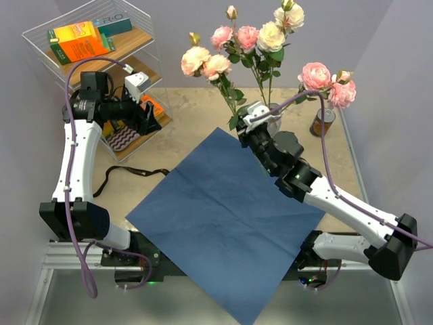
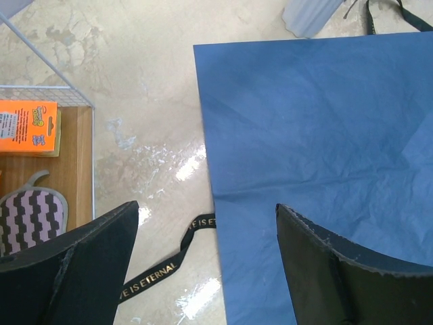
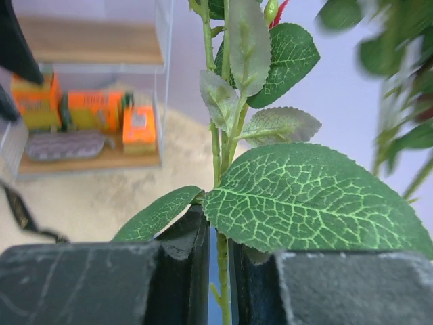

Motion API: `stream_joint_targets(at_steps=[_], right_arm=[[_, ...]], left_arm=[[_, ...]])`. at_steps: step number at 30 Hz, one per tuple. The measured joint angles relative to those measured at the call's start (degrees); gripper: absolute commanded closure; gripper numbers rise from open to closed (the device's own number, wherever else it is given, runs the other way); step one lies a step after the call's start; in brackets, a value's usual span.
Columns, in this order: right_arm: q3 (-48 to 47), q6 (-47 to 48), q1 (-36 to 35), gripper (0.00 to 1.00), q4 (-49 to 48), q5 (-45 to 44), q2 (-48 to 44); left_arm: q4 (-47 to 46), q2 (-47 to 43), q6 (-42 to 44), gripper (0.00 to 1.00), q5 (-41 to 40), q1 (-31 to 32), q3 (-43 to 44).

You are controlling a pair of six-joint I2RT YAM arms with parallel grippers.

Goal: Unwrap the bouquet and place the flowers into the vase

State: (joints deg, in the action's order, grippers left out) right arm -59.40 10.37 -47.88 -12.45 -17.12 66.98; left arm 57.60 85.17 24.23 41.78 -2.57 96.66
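The blue paper (image 1: 223, 217) lies unfolded and flat on the table, also in the left wrist view (image 2: 318, 149). Several pink and cream flowers (image 1: 260, 37) stand upright at the back, their stems meeting at the vase, which my right arm mostly hides; its ribbed grey base (image 2: 310, 15) shows in the left wrist view. My right gripper (image 1: 247, 127) (image 3: 220, 227) is shut on the thin green stem (image 3: 223, 271) of a rose (image 1: 205, 64) that leans left beside the vase. My left gripper (image 1: 152, 118) (image 2: 207, 206) hangs open by the wire rack and holds nothing.
The black ribbon (image 1: 128, 172) (image 2: 155, 264) lies loose on the table left of the paper. A wire rack (image 1: 152, 40) with orange boxes (image 1: 81, 40) stands at the back left, close to my left gripper. A small brown jar (image 1: 323, 122) sits back right.
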Motion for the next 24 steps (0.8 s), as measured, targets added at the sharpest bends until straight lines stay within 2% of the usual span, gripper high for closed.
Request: stream_joint_targets(at_steps=[7, 10, 14, 16, 24], right_arm=[[2.2, 11.4, -0.2, 1.0, -19.9, -2.5, -4.7], [3.0, 17.6, -0.2, 1.0, -32.8, -5.2, -5.5], [2.8, 27.3, 0.3, 1.0, -50.8, -8.9, -2.0], [1.1, 30.6, 1.4, 1.0, -56.6, -10.1, 1.5], [-1.6, 32.5, 7.2, 1.0, -59.6, -14.8, 14.6]], left_arm=[[-0.1, 0.0, 0.5, 0.13, 0.0, 0.0, -1.0], [-0.3, 0.0, 0.5, 0.13, 0.0, 0.0, -1.7], [-0.8, 0.0, 0.9, 0.13, 0.2, 0.0, -2.6], [-0.9, 0.2, 1.2, 0.13, 0.5, 0.0, -2.7], [-0.9, 0.9, 4.8, 0.13, 1.7, 0.0, -2.8]])
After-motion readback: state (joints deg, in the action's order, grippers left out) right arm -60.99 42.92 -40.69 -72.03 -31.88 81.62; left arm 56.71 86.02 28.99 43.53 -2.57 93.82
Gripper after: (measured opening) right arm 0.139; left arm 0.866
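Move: The right hand already pinches the peach rose's stem, head up. The vase's middle lies about 12 cm ahead of that hand, 10 cm to its right and 22 cm below; the cream and pink rose heads standing in it are some 16 cm ahead, 8 cm right and 14 cm higher, and the tin can about 16 cm ahead, 26 cm right and 29 cm down. From the left hand the vase is roughly 9 cm ahead, 31 cm right and 16 cm lower. Still pinching the peach rose, the right hand climbs fast by some 18 cm while swinging about 10 cm to its right, easing slightly back at first, to come into line with the vase; its fingers tip up roughly 40 degrees and turn clockwise to face forward. From the top of that arc it heads forward over the near side of the vase and sinks about 5 cm, keeping the stem in its shut fingers. ##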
